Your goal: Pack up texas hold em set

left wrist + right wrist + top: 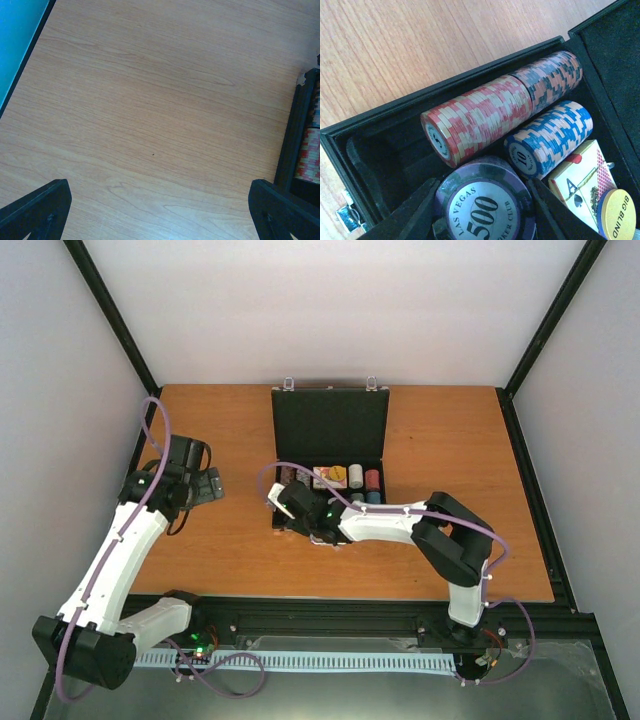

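Observation:
The black case (pixel 330 425) lies open mid-table, its lid raised at the back. In its tray (pixel 445 87) lie a red chip stack (pixel 480 115), a black-and-red stack (pixel 552 77), a blue stack (pixel 550 137), a card deck (pixel 582 180) and a yellow "big blind" disc (pixel 615 212). My right gripper (pixel 482 187) is shut on a purple "500" chip stack (pixel 485 210), held over the tray's near-left corner (pixel 300 512). Left of the case, my left gripper (pixel 205 485) hangs open over bare wood (pixel 159 185), holding nothing.
The case's side wall (pixel 295 135) shows at the right edge of the left wrist view, with chips behind it. A silver latch (pixel 345 217) sits on the case's front. The table's black left border (pixel 30 45) runs along that view's top left.

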Tool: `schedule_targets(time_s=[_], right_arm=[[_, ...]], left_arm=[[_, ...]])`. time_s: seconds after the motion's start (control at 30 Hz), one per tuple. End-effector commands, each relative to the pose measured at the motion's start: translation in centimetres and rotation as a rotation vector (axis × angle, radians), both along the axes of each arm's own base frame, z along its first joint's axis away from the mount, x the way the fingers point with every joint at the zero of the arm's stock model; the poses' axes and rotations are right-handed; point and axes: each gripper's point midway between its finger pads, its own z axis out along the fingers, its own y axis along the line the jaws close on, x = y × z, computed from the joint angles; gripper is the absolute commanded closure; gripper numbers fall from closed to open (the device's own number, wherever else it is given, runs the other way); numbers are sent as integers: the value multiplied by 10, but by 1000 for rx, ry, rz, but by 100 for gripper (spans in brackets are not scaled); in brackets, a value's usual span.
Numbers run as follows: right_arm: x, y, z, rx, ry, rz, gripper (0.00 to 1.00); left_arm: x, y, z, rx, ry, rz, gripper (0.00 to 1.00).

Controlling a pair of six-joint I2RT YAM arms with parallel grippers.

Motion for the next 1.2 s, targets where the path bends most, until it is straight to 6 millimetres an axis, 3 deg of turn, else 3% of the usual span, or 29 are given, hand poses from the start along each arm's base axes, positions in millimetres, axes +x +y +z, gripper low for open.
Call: schedule_targets(time_s=[0.0,0.07,0.1,0.27,0.37,0.5,0.6,0.73,0.9,1.17], right_arm=[[6,-12,-8,-11,-31,-60,97],[-1,-14,-7,-2,3,-64,87],[-6,-15,-6,4,34,-61,77],[-39,-12,6,61,217,-14,45],[-59,-8,19,98,316,29,38],[-77,-5,28,106,413,77,16],[-76,-7,40,136,404,55,12],[-44,-23,57,155,296,-111,0],[-10,-46,43,96,258,-295,0],[-13,-45,31,97,315,-280,0]], left_arm=[[4,-1,1,-14,-14,10,0],[4,-1,0,-15,-12,9,0],[3,-1,0,-15,-12,10,0],[1,1,-1,-10,-13,14,0],[1,0,-1,-16,-14,13,0],[2,-3,-1,-30,-15,10,0],[2,-3,0,-32,-18,7,0],[2,-3,2,-30,-22,5,0],[1,-4,1,-35,-22,-2,0],[0,-2,2,-24,-23,2,0]])
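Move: The right gripper still pinches the purple chip stack. The slot for it, at the case's front, is about 3 cm ahead, 1 cm to the left and 3 cm lower. The red chip stack is some 6 cm ahead and 5 cm left; the blue chip stack about 9 cm ahead, 1 cm left; the ace card box 10 cm ahead, 4 cm right. From the idle left hand the slot lies roughly 9 cm ahead, 16 cm right and 15 cm lower. Open the right gripper wide to let go of the purple stack while drawing straight back about 6 cm, tipping the fingers some 20 degrees further down and starting to rise. Then swing forward again nearly as far, up and about 4 cm to the right, turning the hand clockwise above the case's front, and finish by sinking slightly with the fingers open and empty. ##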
